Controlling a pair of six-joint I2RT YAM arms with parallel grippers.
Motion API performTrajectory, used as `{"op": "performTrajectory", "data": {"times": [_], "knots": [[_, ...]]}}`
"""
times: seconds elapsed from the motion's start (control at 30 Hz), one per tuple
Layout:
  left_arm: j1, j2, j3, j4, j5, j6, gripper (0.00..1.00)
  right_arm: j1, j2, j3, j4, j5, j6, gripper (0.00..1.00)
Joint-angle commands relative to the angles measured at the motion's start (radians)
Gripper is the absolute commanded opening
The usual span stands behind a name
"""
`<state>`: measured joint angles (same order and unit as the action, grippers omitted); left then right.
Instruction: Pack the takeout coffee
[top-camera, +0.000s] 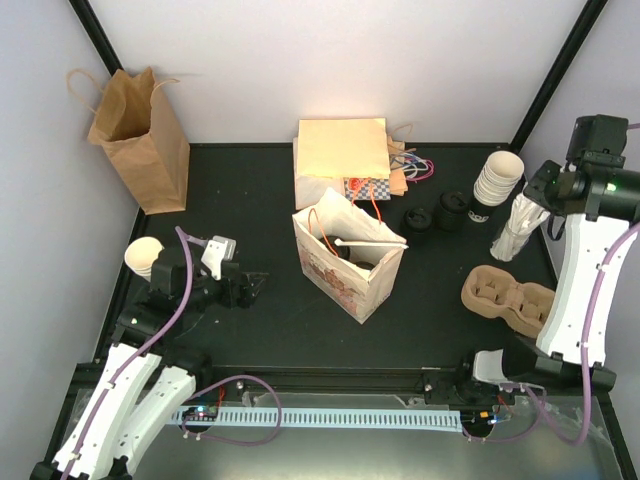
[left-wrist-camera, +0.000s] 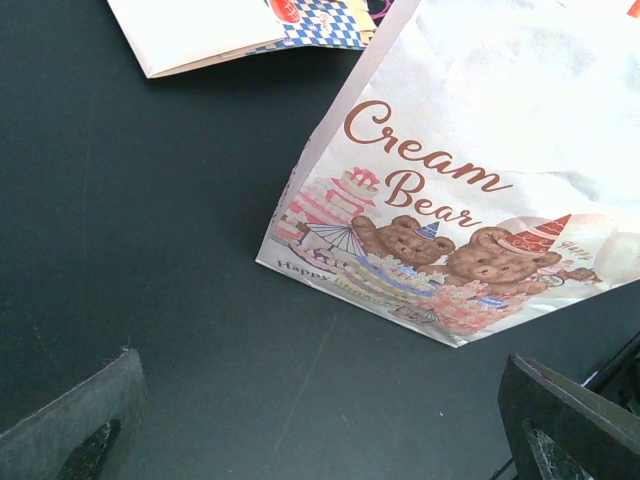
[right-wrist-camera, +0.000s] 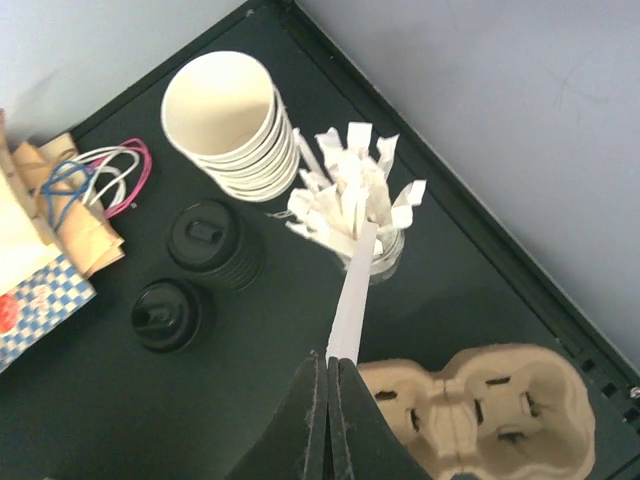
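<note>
The takeout coffee does not show plainly. A dark shape (top-camera: 346, 256) lies inside the open white Cream Bear bag (top-camera: 350, 270), and I cannot tell whether it is the cup's lid. A white stick (top-camera: 345, 240) rests across the bag's mouth. My right gripper (right-wrist-camera: 328, 362) is shut on a white paper-wrapped straw (right-wrist-camera: 350, 295) that is already lifted out of the glass straw jar (right-wrist-camera: 378, 258). In the top view this gripper (top-camera: 532, 205) is at the back right. My left gripper (left-wrist-camera: 320, 430) hangs open over bare table, near the bag's printed side (left-wrist-camera: 440, 210).
Stacked lidless cups (right-wrist-camera: 235, 125), a stack of black lids (right-wrist-camera: 213, 243) and a single black lid (right-wrist-camera: 165, 315) stand left of the jar. A cardboard cup carrier (top-camera: 505, 298) lies at the right. A brown paper bag (top-camera: 140, 140) stands back left and flat bags (top-camera: 340, 150) lie at the back.
</note>
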<state>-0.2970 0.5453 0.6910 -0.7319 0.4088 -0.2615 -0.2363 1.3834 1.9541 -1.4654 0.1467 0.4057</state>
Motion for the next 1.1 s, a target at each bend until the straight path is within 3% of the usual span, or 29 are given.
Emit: {"op": "performTrajectory", "data": {"times": [0.0,0.2,0.4,0.77,0.9,1.07], "knots": [[-0.007,0.004,0.007,0.020,0.020,0.019,0.99,0.006,-0.064,0.014,-0.049,-0.095,0.048,0.01],[-0.010,0.002,0.006,0.021,0.021,0.019,0.99,0.006,-0.154,0.023,-0.024,-0.289,0.118,0.01],[-0.013,0.017,0.007,0.018,0.016,0.018,0.99,0.006,-0.289,-0.147,0.119,-0.671,0.181,0.01],[-0.013,0.029,0.008,0.013,0.001,0.013,0.99,0.006,-0.352,-0.174,0.361,-1.014,0.332,0.01],[-0.013,0.035,0.008,0.012,-0.005,0.010,0.99,0.009,-0.369,-0.191,0.568,-1.129,0.477,0.01],[-0.013,0.044,0.010,0.009,-0.013,0.008,0.99,0.096,-0.399,-0.276,0.999,-1.224,0.716,0.01]]}}
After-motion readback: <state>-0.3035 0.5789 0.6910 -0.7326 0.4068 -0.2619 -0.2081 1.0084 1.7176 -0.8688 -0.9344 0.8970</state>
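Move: The right hand already holds a wrapped straw. The paper bag it is meant for lies about 34 cm to its left, some 3 cm back and 24 cm below. The straw holder is 4 cm ahead and 4 cm to the hand's right, the cup stack 13 cm ahead and 3 cm left, the nearer black-lidded cup 10 cm ahead and 11 cm left. From the left hand, the bag is about 6 cm ahead and 20 cm right. Keep the right gripper shut on the straw and carry it away from the straw holder, first back and to the left, then left and up, ending about 19 cm left and 15 cm higher, nearer sideways to the paper bag but well above it. Swing the wrist counter-clockwise and tip it up some 70 degrees in all, so the fingers come from steeply down to nearly level, forward-left. ##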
